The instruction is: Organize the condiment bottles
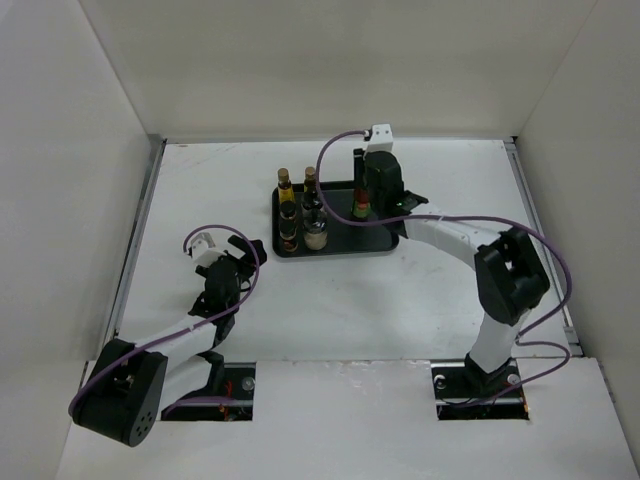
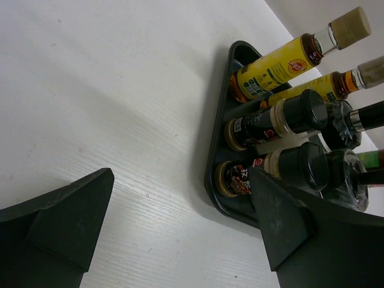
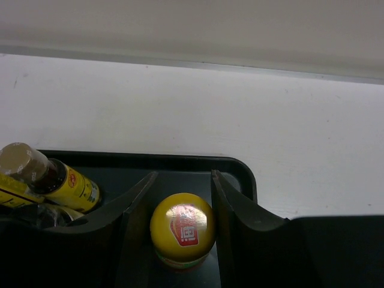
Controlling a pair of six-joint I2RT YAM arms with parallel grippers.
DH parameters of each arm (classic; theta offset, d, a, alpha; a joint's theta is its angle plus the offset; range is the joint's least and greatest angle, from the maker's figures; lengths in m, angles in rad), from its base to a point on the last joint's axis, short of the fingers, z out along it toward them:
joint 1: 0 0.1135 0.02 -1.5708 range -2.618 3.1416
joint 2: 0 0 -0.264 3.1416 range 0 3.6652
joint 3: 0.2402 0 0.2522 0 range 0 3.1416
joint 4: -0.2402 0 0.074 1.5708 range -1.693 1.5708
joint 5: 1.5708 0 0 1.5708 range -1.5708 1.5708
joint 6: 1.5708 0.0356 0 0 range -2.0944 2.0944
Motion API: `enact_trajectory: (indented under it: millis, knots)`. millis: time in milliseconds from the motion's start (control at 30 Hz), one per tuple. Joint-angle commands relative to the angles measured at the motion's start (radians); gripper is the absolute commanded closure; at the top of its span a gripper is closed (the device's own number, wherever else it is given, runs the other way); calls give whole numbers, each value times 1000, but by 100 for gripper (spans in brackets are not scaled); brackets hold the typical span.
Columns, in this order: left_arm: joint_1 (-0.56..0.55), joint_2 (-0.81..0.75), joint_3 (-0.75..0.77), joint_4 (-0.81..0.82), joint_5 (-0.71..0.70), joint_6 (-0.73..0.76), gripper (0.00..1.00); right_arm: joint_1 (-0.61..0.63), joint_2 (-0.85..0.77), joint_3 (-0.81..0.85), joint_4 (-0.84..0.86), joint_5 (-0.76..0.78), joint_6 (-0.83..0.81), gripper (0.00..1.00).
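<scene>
A taller red bottle (image 1: pixel 361 207) with a yellow cap (image 3: pixel 182 225) stands upright in the right part of the black tray (image 1: pixel 385 238). My right gripper (image 3: pixel 183 174) is shut on it, a finger against each side of the cap. In the tray's left part, two yellow-amber bottles (image 2: pixel 270 69) (image 2: pixel 315 87), two whitish black-capped bottles (image 2: pixel 282 117) (image 2: pixel 294 165) and two dark jars (image 2: pixel 342 123) (image 2: pixel 347 177) stand in rows. My left gripper (image 1: pixel 245 255) (image 2: pixel 180 174) hangs open over bare table, left of the tray, with nothing between its fingers.
White walls enclose the table on the left, back and right. The tray's far rim (image 3: pixel 180 158) lies just past the held bottle. One yellow-amber bottle (image 3: pixel 66 180) stands close to the left of the right gripper's fingers.
</scene>
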State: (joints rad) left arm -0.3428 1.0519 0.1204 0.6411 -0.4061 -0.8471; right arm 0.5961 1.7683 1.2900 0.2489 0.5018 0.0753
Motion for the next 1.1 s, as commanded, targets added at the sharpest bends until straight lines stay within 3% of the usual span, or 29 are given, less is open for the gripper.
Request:
enact_trajectory:
  millis: [0,733,800,900,1067]
  knots:
    - [-2,-6,33,46,10,6,0,15,42,106,176,-2,30,64]
    - [0,-1,33,48,6,6,0,35,321,414,170,-60,8,59]
    - [5,-1,33,48,10,6,0,38,324,402,174,-59,14,51]
    - [5,-4,32,48,4,6,0,44,307,359,193,-49,30,32]
    - [6,-7,33,43,-2,6,0,49,223,296,227,-32,37,16]
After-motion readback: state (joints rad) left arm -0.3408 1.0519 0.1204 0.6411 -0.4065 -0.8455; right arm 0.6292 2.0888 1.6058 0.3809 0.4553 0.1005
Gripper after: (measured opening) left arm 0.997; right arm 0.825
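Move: The right hand already holds the yellow-capped sauce bottle upright over the tray, its middle about 8 cm below the hand. The empty spot by the tray's far rim lies about 6 cm ahead, 8 cm left and 17 cm below. The nearer yellow-label bottle is some 6 cm ahead and 14 cm left; the rear jar is about level and 13 cm left. From the left hand, that spot is roughly 17 cm ahead and 28 cm right. Leftward and forward, the right hand carries the upright sauce bottle about 10 cm in all towards the nearer yellow-label bottle and the tray's far rim, sinking a couple of centimetres early on. Once there it opens its fingers wide around the cap, letting go, and begins to tip slightly up and lift by about a centimetre. ##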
